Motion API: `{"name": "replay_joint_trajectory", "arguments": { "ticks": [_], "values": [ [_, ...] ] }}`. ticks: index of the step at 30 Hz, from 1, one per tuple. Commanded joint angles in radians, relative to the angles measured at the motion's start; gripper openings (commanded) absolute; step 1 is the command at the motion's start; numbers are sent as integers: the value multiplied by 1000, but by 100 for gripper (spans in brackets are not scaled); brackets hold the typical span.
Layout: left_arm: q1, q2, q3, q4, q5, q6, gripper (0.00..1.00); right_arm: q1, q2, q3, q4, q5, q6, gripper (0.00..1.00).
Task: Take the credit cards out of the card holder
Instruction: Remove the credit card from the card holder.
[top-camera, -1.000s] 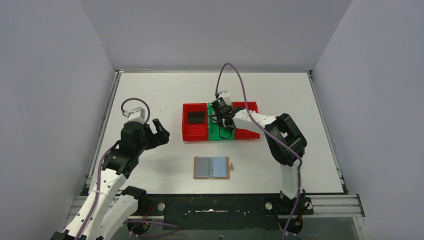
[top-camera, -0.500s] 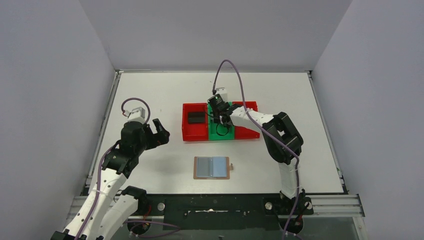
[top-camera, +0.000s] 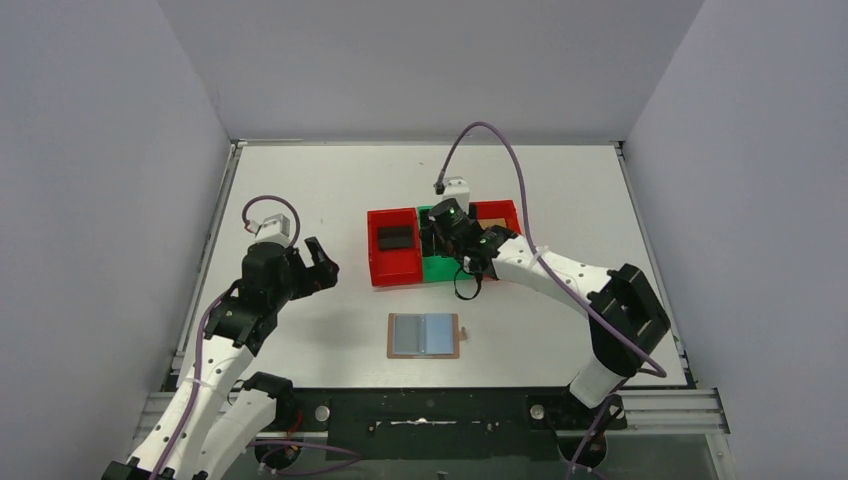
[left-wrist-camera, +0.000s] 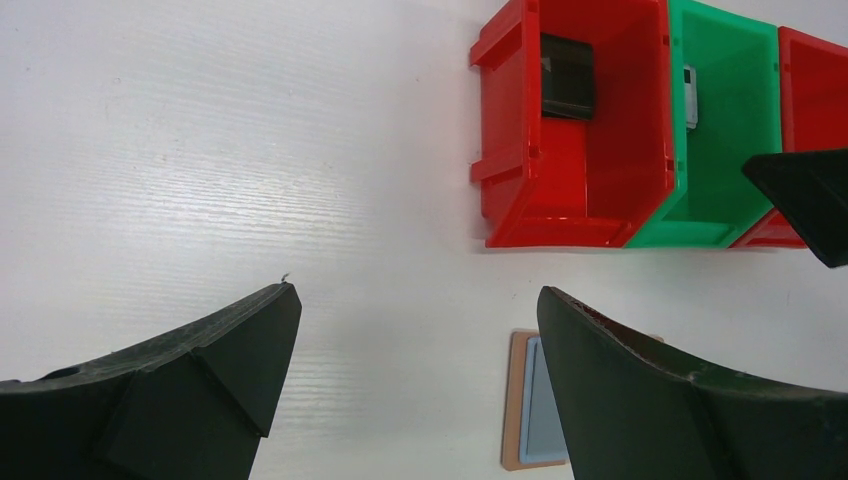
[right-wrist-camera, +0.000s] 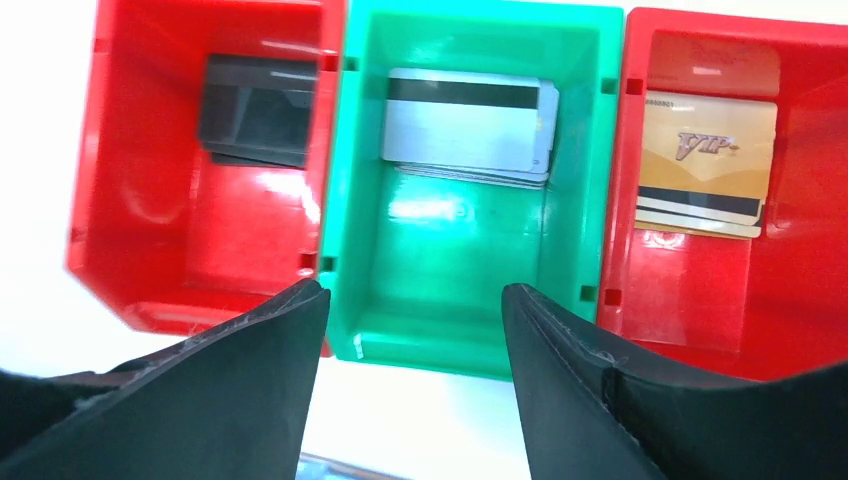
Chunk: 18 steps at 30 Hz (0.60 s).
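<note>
The card holder (top-camera: 425, 335) lies open and flat on the table, tan with a grey-blue lining; its edge shows in the left wrist view (left-wrist-camera: 522, 400). A black credit card (right-wrist-camera: 255, 110) lies in the left red bin (right-wrist-camera: 130, 200). A silver-grey card (right-wrist-camera: 465, 125) rests in the green bin (right-wrist-camera: 450, 330). The gold card (right-wrist-camera: 708, 165) is in the right red bin (right-wrist-camera: 690, 290). My right gripper (right-wrist-camera: 412, 300) hangs open over the green bin's near wall, holding nothing. Open and empty too, my left gripper (top-camera: 322, 262) hovers left of the bins.
The three bins (top-camera: 385, 270) stand side by side at mid-table, just beyond the card holder. My right arm (top-camera: 560, 275) stretches across the table's right half. A purple cable (top-camera: 500, 140) arcs above the bins.
My right gripper has opened and left the silver-grey card in the green bin, then drawn back toward the near side. Its elbow swung right and down. The left arm has not moved.
</note>
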Motion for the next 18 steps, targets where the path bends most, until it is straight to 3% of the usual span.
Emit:
{"name": "replay_joint_trajectory", "arguments": {
  "ticks": [1, 5, 9, 18],
  "values": [
    [8, 3, 11, 45, 1, 19, 91, 33, -61, 12, -42, 111, 32, 65],
    [8, 2, 11, 43, -8, 17, 91, 123, -120, -53, 13, 89, 104, 65],
    [8, -2, 11, 37, -19, 14, 91, 258, -130, -109, 23, 165, 259, 65],
    [9, -7, 13, 16, -92, -14, 91, 506, 1, -115, -31, 279, 523, 64]
  ]
}}
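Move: The open card holder lies some 16 cm back and 5 cm to the left of the right hand, about 11 cm below its fingers. Ahead of that hand by around 5 cm and level sideways is the green bin's middle; the left red bin stands 11 cm to the hand's left and 4 cm ahead, both about 9 cm below. From the idle left hand the holder lies roughly 6 cm back, 22 cm to the right and 15 cm below. Touching nothing, the empty right hand heads back over the bins' near edge to the card holder: it first lifts another 2 cm, then sweeps about 15 cm back and 8 cm left while sinking some 5 cm from that peak. It speeds up on the way, and its fingers stay about two-thirds open, still clear above the holder's left page. ##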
